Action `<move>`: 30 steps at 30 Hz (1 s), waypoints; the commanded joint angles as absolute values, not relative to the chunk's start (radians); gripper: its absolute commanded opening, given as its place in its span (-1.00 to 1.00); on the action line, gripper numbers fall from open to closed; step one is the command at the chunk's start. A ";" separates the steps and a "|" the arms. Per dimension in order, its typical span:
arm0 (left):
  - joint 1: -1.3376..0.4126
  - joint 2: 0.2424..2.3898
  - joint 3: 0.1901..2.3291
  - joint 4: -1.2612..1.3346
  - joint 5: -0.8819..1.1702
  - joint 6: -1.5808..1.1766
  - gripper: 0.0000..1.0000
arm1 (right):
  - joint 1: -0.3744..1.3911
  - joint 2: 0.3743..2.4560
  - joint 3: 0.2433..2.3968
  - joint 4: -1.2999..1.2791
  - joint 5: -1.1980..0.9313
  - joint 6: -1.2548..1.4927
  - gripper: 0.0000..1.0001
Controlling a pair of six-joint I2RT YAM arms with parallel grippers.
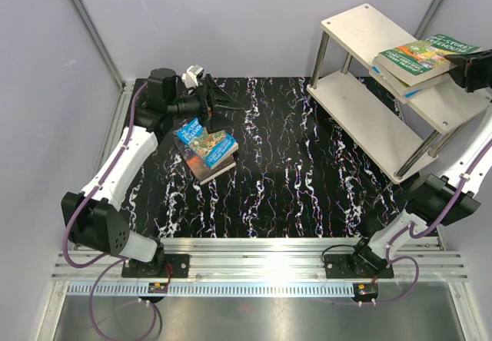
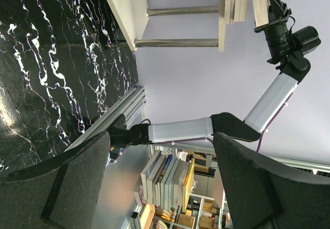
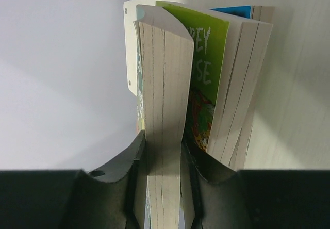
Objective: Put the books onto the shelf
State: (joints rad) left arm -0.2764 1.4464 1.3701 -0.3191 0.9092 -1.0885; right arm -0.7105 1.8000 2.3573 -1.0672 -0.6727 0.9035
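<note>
The shelf point(image 1: 361, 30) stands at the back right, with a small pile of books point(image 1: 407, 72) on its upper board. My right gripper point(image 1: 463, 66) is shut on the edge of the top green book point(image 1: 427, 53) of that pile. In the right wrist view its fingers point(image 3: 135, 162) clamp that book's page block point(image 3: 162, 84), beside another green cover point(image 3: 209, 64) and the shelf board point(image 3: 299, 84). A stack of books point(image 1: 206, 149) lies on the black table at the left. My left gripper point(image 1: 221, 99) is open just behind it, with nothing between its fingers point(image 2: 62, 182).
The black marbled table point(image 1: 292, 172) is bounded by grey walls at the back and sides. A metal rail point(image 1: 261, 260) runs along the near edge. The shelf's lower board point(image 1: 369, 126) reaches toward the middle. The right arm point(image 2: 278, 90) rises beside the shelf.
</note>
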 commanded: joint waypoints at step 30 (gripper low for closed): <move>-0.262 1.371 1.344 -0.528 0.663 -0.950 0.70 | -0.423 1.557 2.450 -1.382 -0.141 0.673 0.99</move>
State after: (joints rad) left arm -0.2729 1.4269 1.3327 -0.4641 0.7704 -0.9943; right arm -0.5442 1.6997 2.4344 -1.3197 -0.3218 0.7246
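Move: My right hand, at the top shelf, holds the green treehouse book by its near long edge, towards the right end; the book's middle is about 8 cm left and 2 cm ahead. Under it lie the lime-green book, 9 left, 1 ahead and 4 lower, and the blue textbook, likewise but 7 lower. From my open left hand the blue treehouse book is roughly 7 cm ahead, 9 left and 29 below, with the dark book under it, 4 ahead, 10 left, 32 down. I let go of the green treehouse book, spreading my right fingers from a third open to fully wide while the hand sinks and draws back about 4 cm off its near edge; then I rise some 3 cm and swing left about 5 cm, wrist rolling left side down. My still-open left hand sinks about 4 cm towards the blue treehouse book, beginning to roll its left side up. ##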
